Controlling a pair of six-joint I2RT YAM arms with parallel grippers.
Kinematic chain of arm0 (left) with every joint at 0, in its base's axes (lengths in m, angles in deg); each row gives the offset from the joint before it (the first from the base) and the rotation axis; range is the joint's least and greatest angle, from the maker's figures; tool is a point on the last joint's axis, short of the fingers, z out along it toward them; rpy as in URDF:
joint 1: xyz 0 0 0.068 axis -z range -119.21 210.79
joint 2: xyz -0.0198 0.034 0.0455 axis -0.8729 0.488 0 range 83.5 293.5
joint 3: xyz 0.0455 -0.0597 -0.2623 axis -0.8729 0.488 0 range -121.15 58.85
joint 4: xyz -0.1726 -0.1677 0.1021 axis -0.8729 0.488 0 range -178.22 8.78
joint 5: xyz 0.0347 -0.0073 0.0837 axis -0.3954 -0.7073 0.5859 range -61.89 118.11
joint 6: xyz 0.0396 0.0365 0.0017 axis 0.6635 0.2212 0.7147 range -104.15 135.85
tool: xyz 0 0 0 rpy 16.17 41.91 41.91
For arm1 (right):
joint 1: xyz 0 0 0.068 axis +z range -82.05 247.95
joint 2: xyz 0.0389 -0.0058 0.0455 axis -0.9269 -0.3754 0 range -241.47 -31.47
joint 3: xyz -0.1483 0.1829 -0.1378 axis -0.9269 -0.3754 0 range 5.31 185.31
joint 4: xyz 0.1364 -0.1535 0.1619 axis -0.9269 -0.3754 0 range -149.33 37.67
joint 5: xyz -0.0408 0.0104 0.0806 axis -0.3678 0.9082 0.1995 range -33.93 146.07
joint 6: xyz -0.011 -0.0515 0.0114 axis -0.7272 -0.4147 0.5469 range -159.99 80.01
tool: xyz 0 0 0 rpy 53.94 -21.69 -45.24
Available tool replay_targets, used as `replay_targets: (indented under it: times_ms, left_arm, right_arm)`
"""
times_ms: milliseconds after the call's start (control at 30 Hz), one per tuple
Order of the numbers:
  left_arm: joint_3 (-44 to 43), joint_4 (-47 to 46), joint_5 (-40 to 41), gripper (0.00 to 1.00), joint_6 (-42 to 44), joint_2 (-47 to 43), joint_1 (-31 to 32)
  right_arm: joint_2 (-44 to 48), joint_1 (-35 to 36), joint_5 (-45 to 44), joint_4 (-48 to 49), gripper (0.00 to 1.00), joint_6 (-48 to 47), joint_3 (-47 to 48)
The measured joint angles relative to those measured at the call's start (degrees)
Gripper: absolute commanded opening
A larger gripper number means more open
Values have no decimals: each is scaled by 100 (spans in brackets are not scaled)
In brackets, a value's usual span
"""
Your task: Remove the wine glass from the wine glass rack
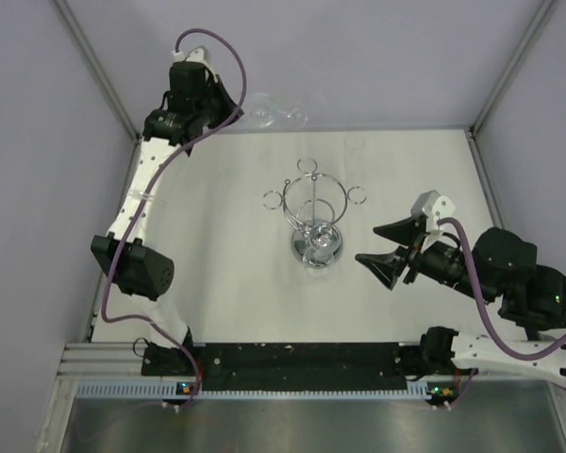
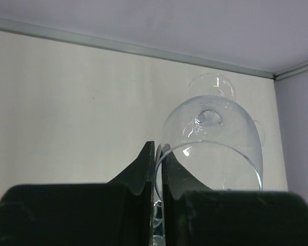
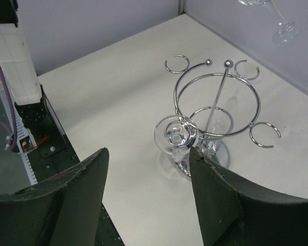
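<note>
The chrome wine glass rack (image 1: 307,253) stands mid-table, its post (image 3: 216,102) and hoop plain in the right wrist view. One wine glass (image 3: 177,137) hangs upside down from a ring on the rack's near side. A second wine glass (image 1: 272,115) is off the rack at the far back left, level with the table's back edge, and my left gripper (image 1: 238,113) is shut on its rim (image 2: 210,148). The left gripper's jaws (image 2: 158,154) pinch the glass wall between them. My right gripper (image 1: 382,247) stands open just right of the rack, fingers (image 3: 100,164) apart, nothing between them.
The white table (image 1: 217,189) is walled at the back and both sides. The left arm's elbow (image 1: 132,267) hangs over the table's left edge. The rack's small rings (image 3: 264,134) stick out around the hoop. A black rail (image 1: 292,363) runs along the near edge.
</note>
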Motion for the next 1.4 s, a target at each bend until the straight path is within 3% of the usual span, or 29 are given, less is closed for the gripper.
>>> replay_targets:
  times_ms: [367, 600, 1400]
  left_arm:
    - [-560, 1102, 881, 0, 92, 1054, -31]
    - [-579, 1497, 1436, 0, 317, 1250, -31]
    - [-636, 1427, 2430, 0, 682, 2074, -28]
  right_arm:
    - [94, 0, 2, 72, 65, 247, -498]
    - [122, 0, -20, 87, 66, 313, -758]
    - [179, 0, -9, 140, 67, 505, -1019]
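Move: The wine glass is already pinched by its rim in the left fingers. The bare patch of table it is taken to lies about 37 cm below that hand, some 4 cm ahead and 3 cm left. The glass rack stands roughly 19 cm back and 20 cm right of the hand; the wine glass already standing on the table is about 32 cm right and 4 cm ahead. From the right hand, the bare patch is about 40 cm ahead, 30 cm left and 38 cm down. The wine glass, still pinched by its rim, is brought down about 18 cm towards the open table at the far left, the left hand also easing some 7 cm left and a little forward. Its wrist tips the fingers down and rolls its left side up, some 40 degrees in all, swinging the foot down. The right hand, empty and still open, sinks about 6 cm beside the rack. ##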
